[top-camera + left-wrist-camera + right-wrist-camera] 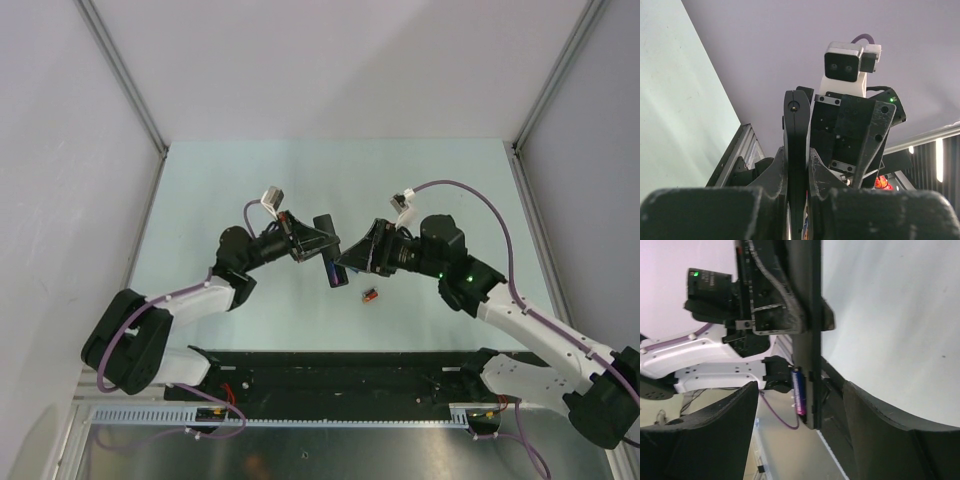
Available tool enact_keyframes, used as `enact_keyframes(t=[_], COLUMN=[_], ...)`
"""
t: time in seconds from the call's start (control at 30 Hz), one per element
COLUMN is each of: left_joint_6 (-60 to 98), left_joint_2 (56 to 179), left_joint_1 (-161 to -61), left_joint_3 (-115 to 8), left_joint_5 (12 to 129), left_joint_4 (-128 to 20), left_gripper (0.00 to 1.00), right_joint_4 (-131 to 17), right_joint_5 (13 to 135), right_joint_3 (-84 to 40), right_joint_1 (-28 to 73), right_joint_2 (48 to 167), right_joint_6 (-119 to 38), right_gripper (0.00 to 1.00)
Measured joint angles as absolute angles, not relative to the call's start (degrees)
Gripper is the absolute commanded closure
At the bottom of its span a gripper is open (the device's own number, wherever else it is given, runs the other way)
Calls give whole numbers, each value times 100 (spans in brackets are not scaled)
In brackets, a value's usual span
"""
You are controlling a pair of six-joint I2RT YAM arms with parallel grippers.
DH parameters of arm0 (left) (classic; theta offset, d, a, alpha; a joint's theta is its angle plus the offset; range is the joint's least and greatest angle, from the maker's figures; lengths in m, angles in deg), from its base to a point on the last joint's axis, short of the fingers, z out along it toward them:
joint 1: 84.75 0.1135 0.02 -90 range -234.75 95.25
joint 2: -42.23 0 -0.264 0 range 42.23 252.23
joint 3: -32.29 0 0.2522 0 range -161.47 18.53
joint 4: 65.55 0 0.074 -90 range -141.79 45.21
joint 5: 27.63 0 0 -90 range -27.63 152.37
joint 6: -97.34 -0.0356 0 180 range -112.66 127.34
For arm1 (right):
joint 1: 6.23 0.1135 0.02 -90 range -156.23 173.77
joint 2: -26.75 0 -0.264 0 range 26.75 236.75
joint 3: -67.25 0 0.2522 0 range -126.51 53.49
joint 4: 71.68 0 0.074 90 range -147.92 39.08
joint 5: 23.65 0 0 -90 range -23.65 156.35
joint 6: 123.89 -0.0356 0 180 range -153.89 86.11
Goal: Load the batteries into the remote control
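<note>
My left gripper (316,243) is shut on the black remote control (325,227) and holds it above the table, edge-on in the left wrist view (796,120), between the jaws of the left gripper (797,154). A blue battery (798,390) lies along the remote (807,330) near its lower end. My right gripper (800,386) stands open around that end, and its fingers (730,425) touch neither the battery nor the remote. In the top view the right gripper (352,262) faces the left one. A red-orange battery (370,295) lies on the table below them.
The pale green table (250,180) is walled by grey panels at the back and both sides. A black rail (330,365) and the arm bases run along the near edge. Purple cables (480,200) loop off both arms.
</note>
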State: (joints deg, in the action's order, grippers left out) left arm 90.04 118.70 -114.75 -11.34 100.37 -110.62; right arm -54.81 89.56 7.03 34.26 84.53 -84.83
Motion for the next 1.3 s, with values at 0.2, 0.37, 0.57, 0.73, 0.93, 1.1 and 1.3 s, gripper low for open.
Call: enact_keyframes(t=[0.2,0.37,0.57,0.73,0.93,1.1,1.3], left_joint_6=[9015,9054,9096,9098,9098,9096,9096], left_joint_2=[11911,11911,11911,11911,11911,11911,11911], left_joint_1=[-11499,-11516,-11540,-11560,-11566,-11575,-11575], left_joint_3=[-1136,-1158,-1160,-1160,-1160,-1160,-1162], left_joint_5=[10054,10061,10068,10079,10116,10122,10151], left_joint_4=[-11084,-11086,-11088,-11088,-11088,-11090,-11088], left_gripper=[100,100,100,100,100,100,100], right_joint_4=[-5817,-5863,-5900,-5911,-5959,-5970,-5986], right_joint_5=[9345,9511,9633,9681,9694,9710,9712], right_joint_3=[736,749,752,754,754,756,756], right_joint_1=[3417,3422,3494,3529,3536,3562,3599], right_joint_2=[8505,8628,8851,8923,8962,8993,9012], right_joint_6=[-8577,-8550,-8467,-8437,-8437,-8437,-8430], right_gripper=[39,38,43,50,56,59,69])
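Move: The purple-and-blue battery lies in the open upper face of the remote, near its end. From my right hand it is about 3 cm to the left, 2 cm back and 1 cm lower; from my left hand, which already holds the remote, some 8 cm back and 2 cm to the right. On the table, roughly 18 cm below my right hand, the blue battery lies 1 cm ahead and the red battery about 6 cm back and 5 cm to the right. I bring my right hand left and a little back, about 3 cm in all, to the battery end of the remote; it rises 1 cm at first, then sinks past its starting height while turning some 10 degrees counter-clockwise. Its fingers close to about half their gap, one on the battery side, one behind the remote. My left hand keeps its grip and holds the remote nearly still. ##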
